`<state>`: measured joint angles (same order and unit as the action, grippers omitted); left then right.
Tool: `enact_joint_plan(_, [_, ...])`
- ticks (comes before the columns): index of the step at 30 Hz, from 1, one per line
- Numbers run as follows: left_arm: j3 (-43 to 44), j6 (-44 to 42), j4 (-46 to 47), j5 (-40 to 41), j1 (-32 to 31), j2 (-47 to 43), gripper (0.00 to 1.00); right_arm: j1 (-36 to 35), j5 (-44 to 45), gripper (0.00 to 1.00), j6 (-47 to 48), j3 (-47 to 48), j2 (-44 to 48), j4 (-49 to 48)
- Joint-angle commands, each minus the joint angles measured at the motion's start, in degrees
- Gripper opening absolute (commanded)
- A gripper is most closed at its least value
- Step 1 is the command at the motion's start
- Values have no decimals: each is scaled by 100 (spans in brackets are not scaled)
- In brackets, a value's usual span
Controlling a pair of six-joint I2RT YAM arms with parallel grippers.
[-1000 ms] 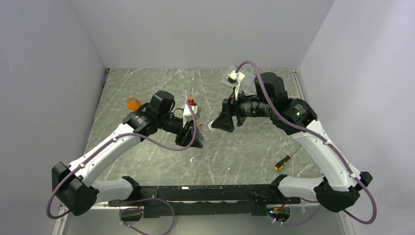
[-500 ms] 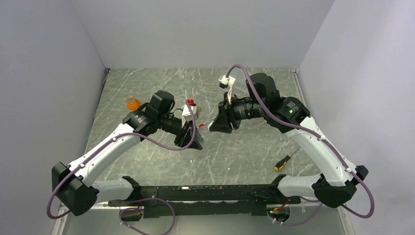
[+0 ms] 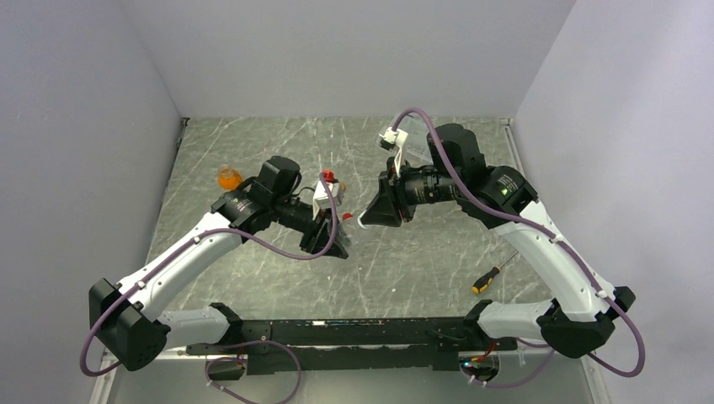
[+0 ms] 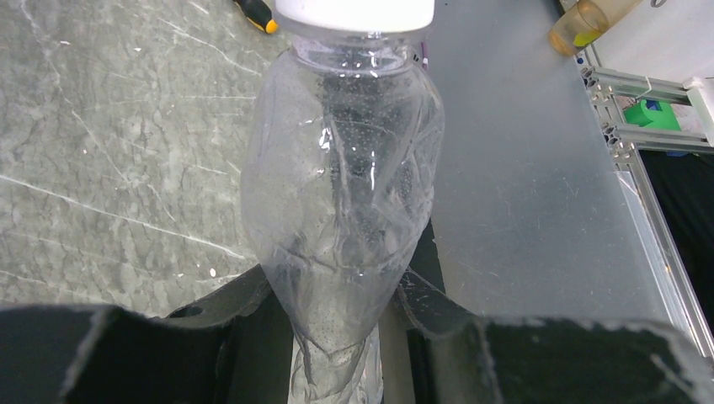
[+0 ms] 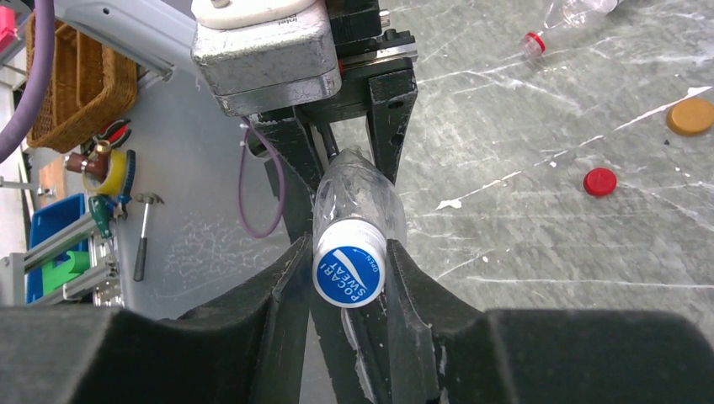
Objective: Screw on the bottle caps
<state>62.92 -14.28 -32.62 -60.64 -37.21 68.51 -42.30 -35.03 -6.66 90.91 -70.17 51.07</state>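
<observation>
My left gripper [image 4: 337,341] is shut on the base of a clear crumpled bottle [image 4: 341,185], held off the table with its neck towards the right arm. A blue cap with a white mark [image 5: 349,269] sits on the bottle's mouth, showing as a white rim [image 4: 354,12] in the left wrist view. My right gripper [image 5: 349,282] is shut on this cap, one finger pressed to each side. In the top view the two grippers [image 3: 333,229] [image 3: 370,215] meet over the middle of the table. A red cap [image 5: 599,181] and an orange cap [image 5: 690,116] lie loose on the table.
An orange bottle [image 3: 228,178] stands at the far left of the table. A yellow-and-black screwdriver [image 3: 492,276] lies near the right arm's base. A small clear bottle with a red ring on its neck lies at the far side in the right wrist view.
My right gripper has moved a little left onto the bottle's mouth and closed on the blue cap. The left arm and its bottle have stayed put.
</observation>
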Motion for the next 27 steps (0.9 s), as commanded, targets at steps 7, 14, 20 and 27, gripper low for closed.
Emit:
enact_joint_plan(7, [307, 325, 493, 1133, 21, -105, 0, -15, 524, 4, -503, 515, -305, 450])
enact_joint_plan(14, [326, 433, 1564, 4126, 21, -241, 0, 9, 1345, 0, -2106, 793, -910, 602])
enact_joint_plan(20, [215, 153, 2768, 5872, -127, -214, 0, 146, 1788, 0, -3315, 531, -1321, -14])
enact_joint_plan(27, [-81, -656, 3881, 7295, -760, -75, 0, 240, 1712, 0, -4176, 365, -1832, -859])
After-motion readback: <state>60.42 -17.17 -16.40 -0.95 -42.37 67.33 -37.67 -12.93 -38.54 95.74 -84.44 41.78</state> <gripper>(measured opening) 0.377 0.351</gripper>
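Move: The white, blue-topped cap is already between the right hand's fingers, on the clear bottle's mouth. From the left hand, gripping the bottle's lower part, it lies some 7 cm to the right, about 1 cm ahead and 8 cm above. Down on the table, 34 cm below the right hand, the red cap lies about 18 cm ahead and 4 cm left, and the gold cap some 26 cm ahead and 6 cm left. Forward together swing both hands, the left about 15 cm and the right about 13 cm, passing the bottle and its cap out over the table, with the left also drifting left and the right sinking slightly. As they go the wrists turn against each other, left counter-clockwise about 45 degrees and rolling, right clockwise nearly 40; both grips stay shut, the right keeping its pinch on the cap to screw it on. ##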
